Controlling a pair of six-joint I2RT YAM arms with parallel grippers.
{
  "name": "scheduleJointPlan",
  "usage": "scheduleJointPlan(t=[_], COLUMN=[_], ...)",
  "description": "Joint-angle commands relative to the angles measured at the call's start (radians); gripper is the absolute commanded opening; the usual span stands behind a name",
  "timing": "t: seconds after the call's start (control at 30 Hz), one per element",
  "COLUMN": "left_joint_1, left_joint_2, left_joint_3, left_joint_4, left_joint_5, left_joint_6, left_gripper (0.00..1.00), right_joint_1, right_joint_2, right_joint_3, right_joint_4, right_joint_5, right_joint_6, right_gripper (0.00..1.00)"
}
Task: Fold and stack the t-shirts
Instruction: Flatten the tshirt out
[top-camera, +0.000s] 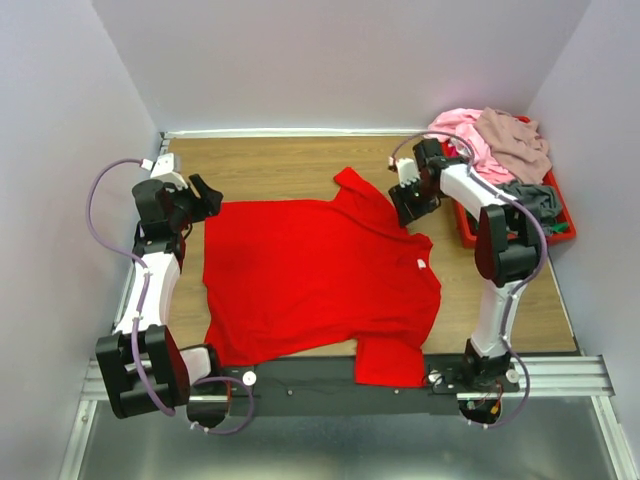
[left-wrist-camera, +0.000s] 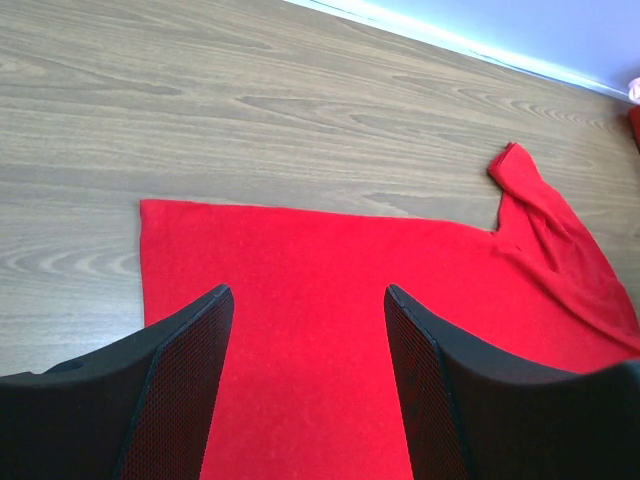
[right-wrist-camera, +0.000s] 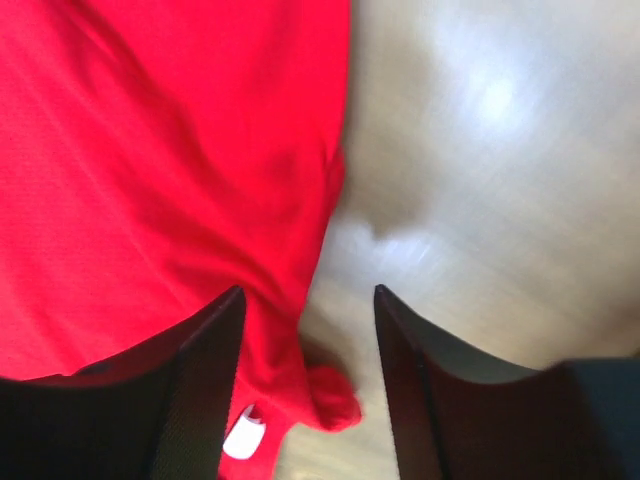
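A bright red t-shirt (top-camera: 310, 275) lies spread flat on the wooden table, its white neck label (top-camera: 421, 263) toward the right. My left gripper (top-camera: 208, 195) hovers open over the shirt's far left corner; in the left wrist view its jaws (left-wrist-camera: 305, 295) stand wide above flat red cloth (left-wrist-camera: 300, 250). My right gripper (top-camera: 410, 212) is at the shirt's upper right edge. Its jaws (right-wrist-camera: 309, 292) are open in the right wrist view, with a bunched fold of red fabric (right-wrist-camera: 150, 150) and the label (right-wrist-camera: 243, 437) lying loose between them. Pink (top-camera: 462, 130), mauve-beige (top-camera: 515, 140) and grey (top-camera: 535, 198) shirts are piled at the back right.
The piled shirts sit in a red plastic tray (top-camera: 468, 232) just right of my right arm. One sleeve (top-camera: 385, 365) hangs over the table's near edge onto the black rail. Walls close in on the left, back and right.
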Motion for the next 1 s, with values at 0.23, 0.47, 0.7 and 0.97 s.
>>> scheduleJointPlan(t=[0.23,0.47,0.7,0.97], left_joint_1=[-0.003,-0.004,-0.004,-0.004], left_joint_2=[-0.009,0.008,0.034,0.045], left_joint_3=[-0.013,-0.009,-0.008,-0.006], left_joint_4=[0.011,0.011,0.01,0.001], left_joint_5=[0.011,0.011,0.011,-0.008], left_joint_6=[0.007,0.005,0.007,0.014], left_gripper=[0.7,0.7,0.7,0.69], right_joint_1=[0.001,0.004,0.004,0.011], right_joint_2=[0.454,0.584,0.68,0.768], right_joint_3=[0.63,0.799,0.888,0.974], right_joint_4=[0.011,0.092,0.159,0.223], right_joint_5=[-0.312,-0.269,-0.359,-0.423], right_joint_6=[0.237,0.376,0.465,0.562], right_gripper=[0.66,0.66,0.65,0.62])
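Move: The red t-shirt's far sleeve end lies about 15 cm ahead of the right hand, some 17 cm to its left and about 3 cm lower. Near that hand, the shirt's white patch is roughly 16 cm back and 4 cm right, and the full red basket is about 33 cm right and 10 cm ahead. From the left hand the sleeve end is some 17 cm ahead, 37 cm right and 19 cm below. The right hand, already open, arcs forward and left past the shirt's far right edge towards the sleeve end, rising about 4 cm and coming back down to its starting height over the first 15 cm or so of reach. It then creeps on, slower and low, to finish roughly 19 cm forward and 12 cm left, just beyond and to the right of the sleeve end, the wrist rolling some 35 degrees so the fingers lean left towards the cloth, still open and clear of it. ##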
